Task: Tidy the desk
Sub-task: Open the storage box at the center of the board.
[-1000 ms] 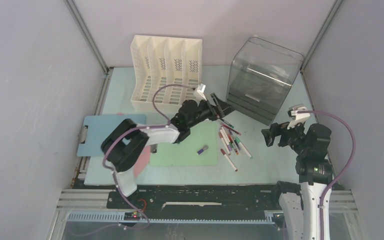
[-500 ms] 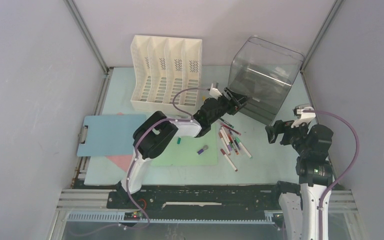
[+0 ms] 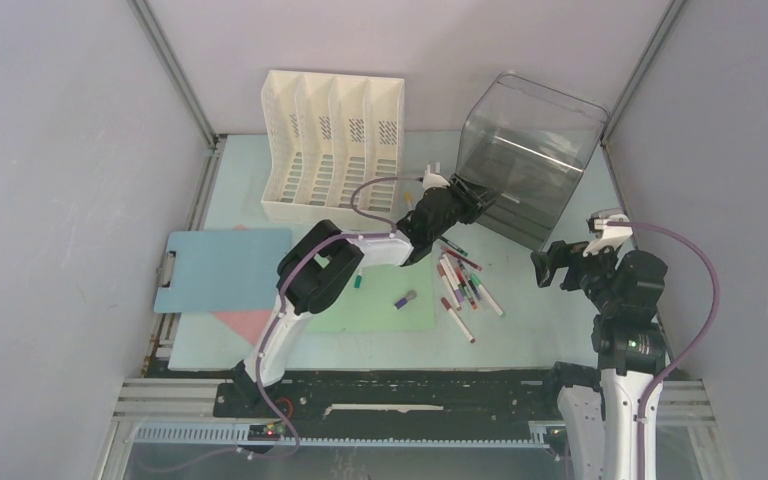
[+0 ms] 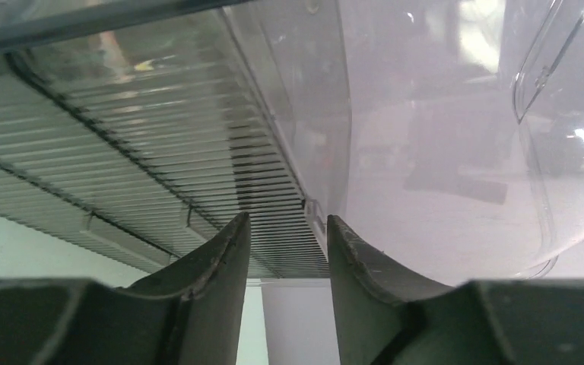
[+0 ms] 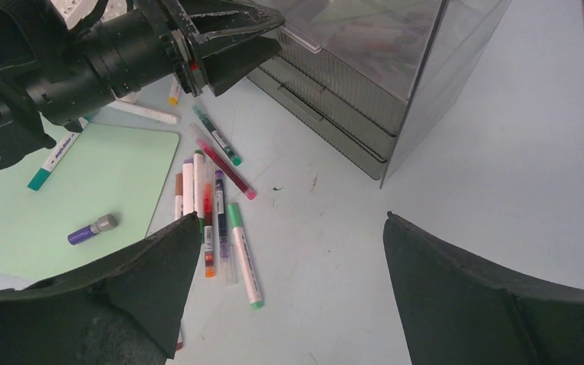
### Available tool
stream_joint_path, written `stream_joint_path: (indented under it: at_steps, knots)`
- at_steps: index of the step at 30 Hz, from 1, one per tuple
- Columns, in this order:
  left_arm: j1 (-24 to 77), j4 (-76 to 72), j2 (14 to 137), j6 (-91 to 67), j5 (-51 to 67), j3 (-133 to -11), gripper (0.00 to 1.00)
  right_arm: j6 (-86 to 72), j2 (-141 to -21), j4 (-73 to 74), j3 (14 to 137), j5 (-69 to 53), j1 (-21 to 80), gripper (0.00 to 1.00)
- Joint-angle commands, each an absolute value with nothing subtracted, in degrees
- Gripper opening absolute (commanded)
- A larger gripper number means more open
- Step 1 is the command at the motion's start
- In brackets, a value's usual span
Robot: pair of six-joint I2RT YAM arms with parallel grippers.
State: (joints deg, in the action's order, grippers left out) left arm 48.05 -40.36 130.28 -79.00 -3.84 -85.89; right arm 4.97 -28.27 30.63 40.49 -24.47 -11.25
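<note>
The desk (image 3: 560, 320) is a pale mint tabletop. My left gripper (image 3: 470, 205) reaches the front of the smoky clear drawer box (image 3: 525, 150) at the back right. In the left wrist view its fingers (image 4: 228, 258) stand a narrow gap apart, with nothing between them and the box's ribbed drawer fronts (image 4: 160, 152) just beyond the tips. Several markers (image 3: 465, 285) lie loose below that gripper. My right gripper (image 3: 550, 268) hovers wide open to the right of the markers (image 5: 209, 213), holding nothing.
A white file rack (image 3: 332, 140) stands at the back left. A blue clipboard (image 3: 220, 268) overlaps a pink sheet (image 3: 240, 322) at the left. A green sheet (image 3: 380, 310) carries a small purple cap (image 3: 406, 298) and a teal-tipped marker (image 3: 358, 283).
The left arm has stretched right and back until its gripper reaches the drawer box, and its jaws have narrowed. The right gripper has shifted slightly right and stays open.
</note>
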Motion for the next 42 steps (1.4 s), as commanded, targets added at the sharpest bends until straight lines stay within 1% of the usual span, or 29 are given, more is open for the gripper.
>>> stream_joint_path:
  at_steps: [1,2,5,8,9,11,12,16,23,27,31,37,42]
  knots:
    - [48.73,-36.21,131.75,-79.06,-5.33,-91.14,0.40,4.22,-27.67,28.92,42.54,-24.36,-11.47,0.96]
    - [48.71,-35.46,132.23,-79.10,-5.05,-92.01,0.36,4.22,-27.67,28.92,42.54,-24.30,-11.43,0.97]
    - [48.70,-34.65,133.20,-79.66,-5.21,-93.28,0.29,4.28,-27.55,28.98,42.49,-24.41,-11.43,0.97]
    - [48.69,-34.51,133.65,-80.14,-5.38,-93.79,0.20,4.24,-27.38,28.92,42.44,-24.53,-11.46,0.97]
    - [48.75,-34.47,133.75,-80.15,-5.28,-94.03,0.15,4.27,-27.30,28.92,42.42,-24.60,-11.43,0.97]
    - [48.73,-34.45,133.58,-79.88,-5.12,-93.97,0.03,4.25,-27.37,28.92,42.45,-24.59,-11.43,0.97]
    - [48.70,-34.45,133.33,-79.58,-4.98,-93.84,0.01,4.30,-27.29,28.92,42.45,-24.56,-11.45,0.97]
    - [48.72,-36.13,130.64,-78.36,-4.72,-90.86,0.00,4.19,-27.30,28.92,42.43,-24.76,-11.43,0.97]
    - [48.82,-46.13,122.69,-78.81,-5.81,-79.31,0.00,3.54,-27.89,28.92,42.44,-27.07,-11.47,0.97]
    - [48.87,-50.79,119.46,-78.79,-5.42,-75.11,0.00,2.78,-28.48,29.12,42.76,-29.86,-11.59,0.97]
    - [48.86,-53.35,116.92,-77.88,-3.83,-72.11,0.00,0.81,-30.54,29.47,43.89,-37.28,-14.15,0.97]
    - [48.56,-56.76,114.27,-76.05,-2.31,-69.02,0.00,-4.25,-38.07,30.05,49.35,-51.66,-20.44,0.96]
    - [48.39,-60.04,114.88,-75.70,-0.45,-70.15,0.00,-9.91,-42.52,25.60,51.33,-58.14,-24.15,0.96]
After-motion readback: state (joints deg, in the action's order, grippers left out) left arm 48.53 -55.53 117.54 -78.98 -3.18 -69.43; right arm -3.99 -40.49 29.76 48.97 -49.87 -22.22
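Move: The storage box's lid tab lies just off the left fingertips, about 1 cm ahead, 2 cm to the right and 1 cm higher. The box's drawers sit some 2 cm back of that hand, 6 cm right and 9 cm below; the marker pile is roughly 17 cm back, 1 cm left and 15 cm down. From the right hand the tab is about 15 cm ahead, 13 cm left and 6 cm lower. Left fingers shut on the lid tab, pulling it about 9 cm back, left and up; right hand rises. ##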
